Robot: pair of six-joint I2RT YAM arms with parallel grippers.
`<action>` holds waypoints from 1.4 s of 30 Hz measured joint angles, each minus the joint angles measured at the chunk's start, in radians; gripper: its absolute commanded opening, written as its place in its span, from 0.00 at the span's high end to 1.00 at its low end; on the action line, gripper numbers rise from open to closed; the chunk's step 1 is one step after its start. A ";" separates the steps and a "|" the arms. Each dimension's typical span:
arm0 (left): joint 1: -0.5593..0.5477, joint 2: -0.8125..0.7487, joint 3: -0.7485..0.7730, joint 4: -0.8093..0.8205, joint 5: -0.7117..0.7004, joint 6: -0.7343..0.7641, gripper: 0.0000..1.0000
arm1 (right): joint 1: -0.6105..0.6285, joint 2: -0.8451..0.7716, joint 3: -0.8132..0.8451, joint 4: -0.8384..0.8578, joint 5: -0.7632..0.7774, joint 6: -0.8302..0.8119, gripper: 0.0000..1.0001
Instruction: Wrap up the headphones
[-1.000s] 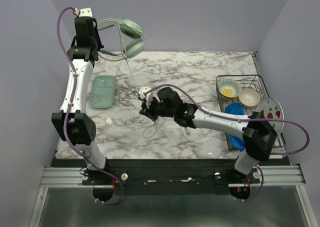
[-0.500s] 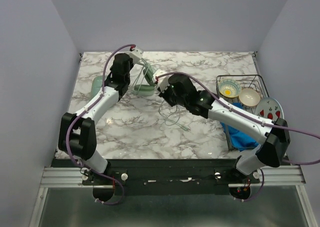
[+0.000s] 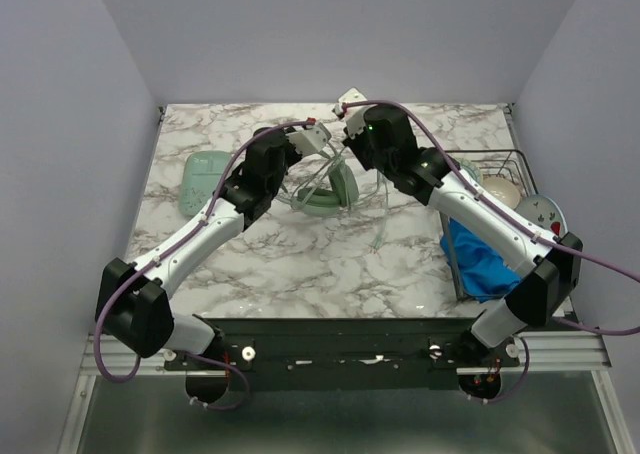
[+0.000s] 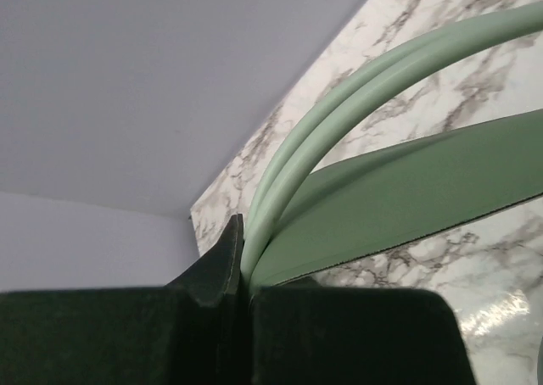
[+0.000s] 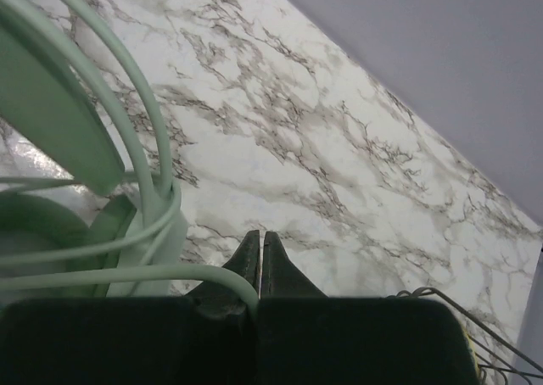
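Observation:
The pale mint-green headphones [image 3: 328,188] hang over the middle back of the marble table, between both arms. My left gripper [image 3: 297,167] is shut on the arched headband [image 4: 339,147], which runs out from between its jaws [image 4: 242,241]. My right gripper [image 3: 352,156] is just right of the headphones and is shut on the thin matching cable [image 5: 127,275]. The cable enters its closed jaws [image 5: 261,245] from the left. Loops of cable lie round an ear cup [image 5: 34,232]. A loose length trails toward the front [image 3: 383,229].
A flat mint-green case [image 3: 203,181] lies at the left, beside the left forearm. A wire rack [image 3: 505,157] at the right holds a bowl [image 3: 503,191], with a blue cloth [image 3: 480,259] and a plate [image 3: 545,214] next to it.
The left gripper brought the headphones from high at the back-left corner down over the table's middle back. The right gripper moved from the centre toward the back, carrying the cable.

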 measured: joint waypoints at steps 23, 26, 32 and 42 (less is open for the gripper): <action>-0.015 -0.017 0.411 -0.711 0.403 -0.502 1.00 | -0.188 -0.084 -0.198 0.265 -0.479 0.040 0.51; -0.015 -0.019 0.473 -0.744 0.420 -0.530 1.00 | -0.193 -0.080 -0.233 0.317 -0.561 0.074 0.44; -0.015 -0.026 0.609 -0.794 0.432 -0.571 1.00 | -0.193 -0.004 -0.239 0.464 -0.718 0.179 0.34; -0.015 -0.035 0.781 -0.841 0.431 -0.620 1.00 | -0.193 0.118 -0.308 0.714 -0.904 0.402 0.31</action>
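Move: The right hand holds the cable with the headphones' ear cups about 4 cm to its left, 2 cm back and 9 cm lower; the headband crosses some 9 cm left, 2 cm ahead and level with it, and the cable's tail end lies 13 cm back, straight below by roughly 25 cm. The left hand grips the headband, the cups about 6 cm to its right, 2 cm back and 11 cm below. After edging about 2 cm forward, the right hand opens wide to release the cable, then sweeps left behind the headphones, sinking slightly and turning counter-clockwise with its left side rising. The left hand keeps its pinch on the headband, drawing back and right before lifting some 16 cm, rolling its right side up and tipping its fingers down. ##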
